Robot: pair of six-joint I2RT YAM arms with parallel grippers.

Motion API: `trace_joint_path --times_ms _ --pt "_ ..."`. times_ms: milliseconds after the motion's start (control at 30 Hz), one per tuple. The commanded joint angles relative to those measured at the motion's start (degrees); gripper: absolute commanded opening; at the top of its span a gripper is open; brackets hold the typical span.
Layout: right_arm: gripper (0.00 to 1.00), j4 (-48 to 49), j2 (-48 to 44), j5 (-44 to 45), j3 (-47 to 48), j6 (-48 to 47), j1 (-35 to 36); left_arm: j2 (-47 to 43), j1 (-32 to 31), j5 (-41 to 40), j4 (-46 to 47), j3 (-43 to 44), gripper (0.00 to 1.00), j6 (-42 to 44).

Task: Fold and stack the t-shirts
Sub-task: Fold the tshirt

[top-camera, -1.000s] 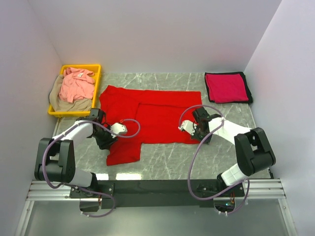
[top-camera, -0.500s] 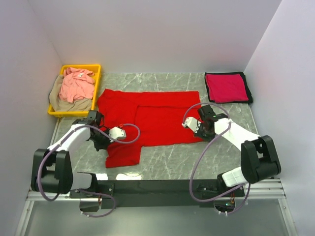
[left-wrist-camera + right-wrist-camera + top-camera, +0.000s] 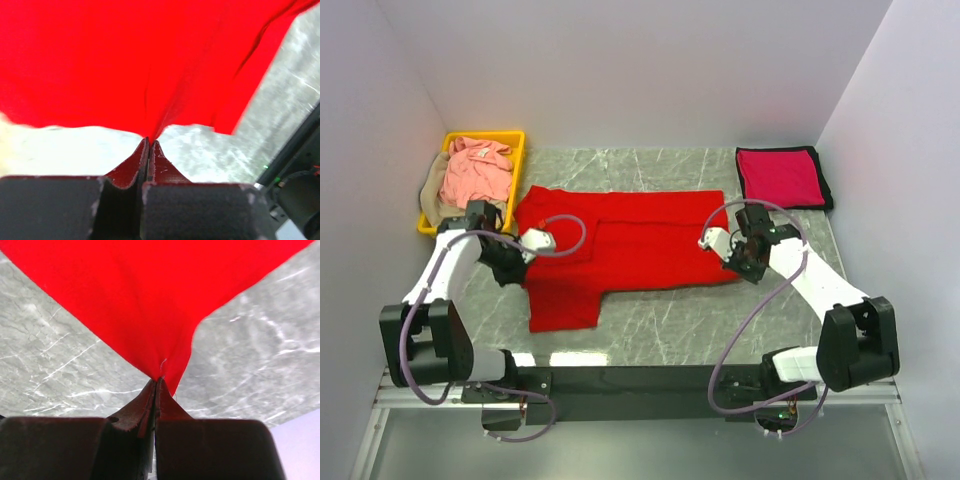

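A bright red t-shirt lies spread across the middle of the marble table, one part reaching toward the near edge at the left. My left gripper is shut on its left edge; in the left wrist view the cloth fans out taut from the pinched tips. At the shirt's right corner my right gripper is shut too, with red cloth pulled into its tips. A folded crimson-magenta t-shirt rests at the back right. The salmon pink t-shirt and the tan one lie crumpled at the back left.
A yellow plastic bin at the back left holds the pink and tan shirts. A black-edged cloth lies under the magenta shirt. White walls close in on three sides. Bare marble shows in front of the red shirt.
My left gripper has shut on the shirt's left edge. Both grippers have moved up, and the red shirt is now drawn out flatter and wider.
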Motion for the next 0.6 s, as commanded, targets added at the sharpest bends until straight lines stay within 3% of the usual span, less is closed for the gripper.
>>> trace_joint_path --times_ms 0,567 --pt "0.00 -2.5 0.8 -0.9 5.3 -1.2 -0.6 2.1 1.6 4.3 -4.0 6.4 0.01 1.0" --pt "0.00 -4.3 19.7 -0.5 25.9 -2.0 -2.3 18.5 2.5 6.2 -0.5 24.8 0.01 -5.6"
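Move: Both hands pinch the raised near edge of the red t-shirt. Its far left corner lies about 22 cm ahead of the left hand, 2 cm right and 8 cm below; the yellow basket is 25 cm ahead and 13 cm left, the hanging sleeve 7 cm back and 10 cm right. From the right hand, the far right corner is some 20 cm ahead, 5 cm left, 6 cm below, and the magenta stack 25 cm ahead, 9 cm right. Both hands, still pinching the near edge, sweep it about 9 cm forward, rising 3 cm, towards the far edge. ##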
